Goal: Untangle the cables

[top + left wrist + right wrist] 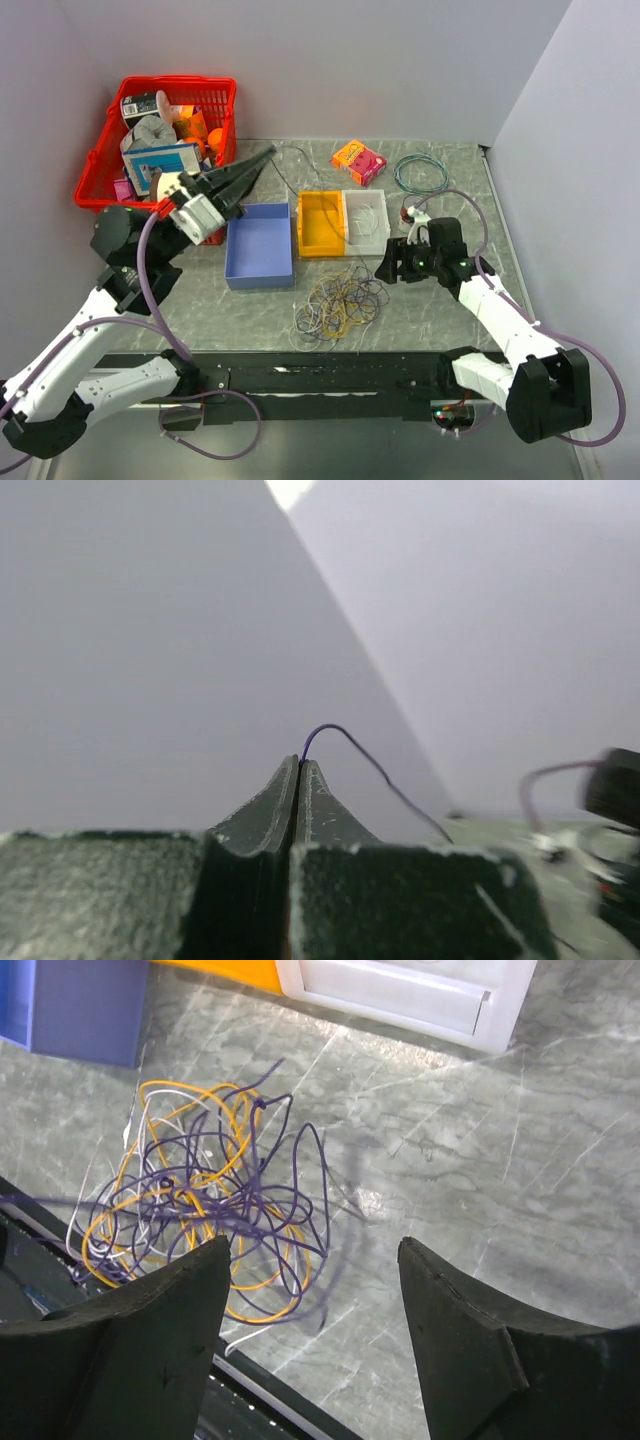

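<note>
The cables [340, 300] lie as a loose tangle of purple, yellow-orange and white loops on the table in front of the trays. The right wrist view shows the same tangle [200, 1200] down and to the left of my right gripper. My right gripper [312, 1250] hangs open above the bare table just right of the tangle, nothing between its fingers; a blurred purple strand trails below it. My left gripper [265, 156] is raised near the basket and shut on one thin purple cable [345, 737], which arches out of its fingertips [290, 780] and runs down toward the table.
A red basket [110, 150] full of items stands at the back left. Blue [260, 270], orange [305, 222] and white [352, 240] trays sit in a row mid-table. An orange-pink box [358, 161] and a teal wire coil [420, 172] lie at the back right.
</note>
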{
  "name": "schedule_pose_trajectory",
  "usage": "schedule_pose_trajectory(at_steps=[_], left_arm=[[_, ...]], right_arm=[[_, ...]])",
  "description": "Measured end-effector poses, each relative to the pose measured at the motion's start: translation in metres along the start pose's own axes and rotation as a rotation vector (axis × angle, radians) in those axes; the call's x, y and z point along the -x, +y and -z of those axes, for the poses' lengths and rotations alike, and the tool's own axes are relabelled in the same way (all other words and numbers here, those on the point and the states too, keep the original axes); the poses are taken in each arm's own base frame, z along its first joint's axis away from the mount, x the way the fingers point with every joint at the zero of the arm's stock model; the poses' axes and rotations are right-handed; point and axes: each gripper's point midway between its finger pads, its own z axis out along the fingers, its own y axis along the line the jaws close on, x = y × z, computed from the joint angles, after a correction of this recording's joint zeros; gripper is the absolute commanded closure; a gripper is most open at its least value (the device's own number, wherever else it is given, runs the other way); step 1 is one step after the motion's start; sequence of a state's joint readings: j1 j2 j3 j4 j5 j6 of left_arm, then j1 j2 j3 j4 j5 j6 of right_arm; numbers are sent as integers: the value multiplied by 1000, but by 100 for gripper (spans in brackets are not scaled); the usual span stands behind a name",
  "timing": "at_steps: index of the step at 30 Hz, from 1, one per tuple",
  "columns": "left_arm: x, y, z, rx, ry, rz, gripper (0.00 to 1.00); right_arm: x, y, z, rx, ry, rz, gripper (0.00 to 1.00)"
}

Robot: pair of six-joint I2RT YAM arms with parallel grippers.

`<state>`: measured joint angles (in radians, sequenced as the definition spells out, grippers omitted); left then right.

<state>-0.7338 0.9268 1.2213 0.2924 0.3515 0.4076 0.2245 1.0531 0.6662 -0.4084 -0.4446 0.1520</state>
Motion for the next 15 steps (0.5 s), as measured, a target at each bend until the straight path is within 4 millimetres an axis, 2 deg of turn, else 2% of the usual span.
schedule_pose_trajectory(at_steps=[5, 7, 10, 15], left_arm=[[29, 33, -3, 117, -73, -148, 99], [39, 45, -5, 158, -92, -200, 99], [41, 54, -4, 198, -85, -248, 99], [48, 76, -11, 282, -94, -353, 99]], right_arm=[[-4, -2, 2, -10, 15, 8, 14], [-4, -2, 3, -9, 19, 23, 1], [1, 3, 9, 8, 5, 56, 0], [24, 21, 28, 54, -85, 168, 0]])
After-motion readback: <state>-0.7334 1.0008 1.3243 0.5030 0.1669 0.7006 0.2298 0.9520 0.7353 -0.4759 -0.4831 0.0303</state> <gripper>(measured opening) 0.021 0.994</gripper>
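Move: The left hand holds a purple cable high up; the tangle lies roughly 54 cm below it, 12 cm to its right, level fore and aft. From the empty right hand, the tangle lies about 10 cm left, 4 cm back and 10 cm below. Beyond the tangle stands the yellow and white tray, some 19 cm farther out; the blue bin is 14 cm farther out and 18 cm left of it. Left lifts its still-pinched cable 8 cm, drifting left away from the tangle; right opens fully, rising 4 cm. ##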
